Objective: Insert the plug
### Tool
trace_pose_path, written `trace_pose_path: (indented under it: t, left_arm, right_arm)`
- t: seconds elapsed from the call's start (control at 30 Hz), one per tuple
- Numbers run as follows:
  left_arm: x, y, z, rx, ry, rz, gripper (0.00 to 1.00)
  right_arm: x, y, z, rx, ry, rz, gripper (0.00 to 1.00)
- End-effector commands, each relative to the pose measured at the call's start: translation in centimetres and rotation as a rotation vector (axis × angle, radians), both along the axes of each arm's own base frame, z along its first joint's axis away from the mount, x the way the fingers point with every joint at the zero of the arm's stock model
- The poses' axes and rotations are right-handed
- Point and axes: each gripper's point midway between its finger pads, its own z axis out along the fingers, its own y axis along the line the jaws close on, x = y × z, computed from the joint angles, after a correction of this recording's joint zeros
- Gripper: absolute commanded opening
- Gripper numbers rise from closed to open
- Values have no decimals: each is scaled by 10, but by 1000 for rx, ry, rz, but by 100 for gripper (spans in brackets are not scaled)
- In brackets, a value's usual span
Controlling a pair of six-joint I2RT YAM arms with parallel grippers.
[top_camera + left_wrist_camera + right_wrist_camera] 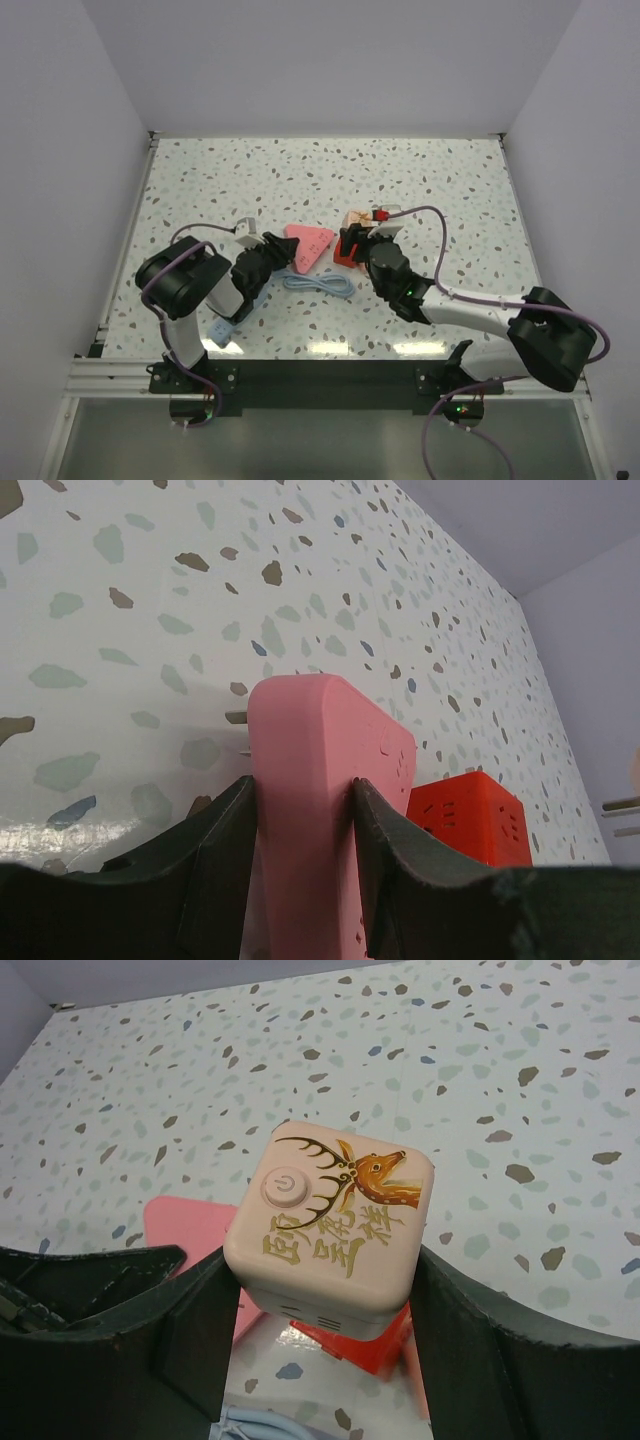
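The plug (pixel 335 1225) is a small salmon cube with a power button and a gold deer drawing on top. My right gripper (pixel 320 1290) is shut on its sides and holds it just above the bright red cube (pixel 375 1345). In the top view the plug (pixel 356 217) sits at the tip of the right gripper (pixel 362 232), right of table centre. My left gripper (pixel 303 785) is shut on the edge of the flat pink triangle (pixel 310 780). The top view shows that gripper (pixel 275 256) at the left corner of the triangle (pixel 310 243).
A light blue cable (pixel 318 284) lies coiled on the speckled table (pixel 250 180) between the two grippers, and it shows at the bottom of the right wrist view (pixel 265 1425). The red cube (pixel 465 815) stands just to the right of the triangle. White walls enclose the table.
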Motion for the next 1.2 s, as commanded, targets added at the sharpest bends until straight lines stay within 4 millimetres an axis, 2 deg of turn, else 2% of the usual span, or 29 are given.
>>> trace_pose_path:
  t: [0.0, 0.4, 0.43, 0.47, 0.53, 0.57, 0.67, 0.73, 0.8, 0.93, 0.97, 1.1, 1.13, 1.17]
  left_arm:
    - [-7, 9, -2, 3, 0, 44, 0]
    - [-33, -1, -11, 1, 36, -55, 1]
    - [-34, -2, -12, 4, 42, -62, 6]
    - [-36, -2, -14, 8, 48, -65, 15]
    - [-37, -1, -15, 7, 51, -66, 25]
    - [-37, -1, -14, 7, 49, -67, 34]
    - [-37, -2, -12, 17, 47, -71, 50]
    - [-38, 1, -13, 36, 52, -65, 56]
    - [-36, 3, -8, 46, 39, -54, 65]
    - [-34, 10, -4, 89, 30, -34, 73]
    - [-33, 11, 3, 94, 11, -27, 75]
    - [-27, 18, 15, 134, -26, 7, 78]
    - [-26, 18, 15, 164, -30, 2, 78]
    - [-19, 13, 22, 164, -45, 1, 79]
  right_arm:
    - [12, 19, 30, 163, -60, -4, 0]
    - [27, 48, 12, 181, -31, 3, 0]
    - [28, 51, 14, 188, -33, 6, 0]
    - [30, 53, 9, 184, -25, 5, 0]
    - [30, 58, 8, 194, -22, 10, 0]
    - [31, 60, 4, 190, -17, 11, 0]
    - [29, 68, -1, 185, -7, 23, 0]
    - [27, 71, -3, 177, -2, 26, 0]
    - [25, 71, -9, 170, 11, 22, 0]
    - [19, 67, -24, 148, 50, 21, 0]
    - [18, 67, -26, 148, 55, 20, 0]
    - [17, 64, -37, 138, 74, 11, 0]
    - [17, 65, -40, 135, 78, 10, 0]
    - [17, 64, -41, 133, 80, 7, 0]
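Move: The left hand still pinches the near-left end of the pink adapter, whose middle is about 3 cm ahead, 4 cm right and 2 cm below. From the right hand, holding the beige plug, that adapter lies some 11 cm left, 4 cm ahead and 13 cm lower. The red block is about 3 cm ahead of the right hand, 1 cm left and 13 cm below; the cord coil lies roughly 6 cm back, 8 cm left and 15 cm down. Leftward and down, with a slight early reach forward, the right hand carries the beige plug about 6 cm across towards the pink adapter and 4 cm lower, then slows nearly to a stop, keeping its grip. Meanwhile the left hand drags the adapter back about 3 cm against the cord coil, then opens, lets go and rises about 2.5 cm from its lowest point. ##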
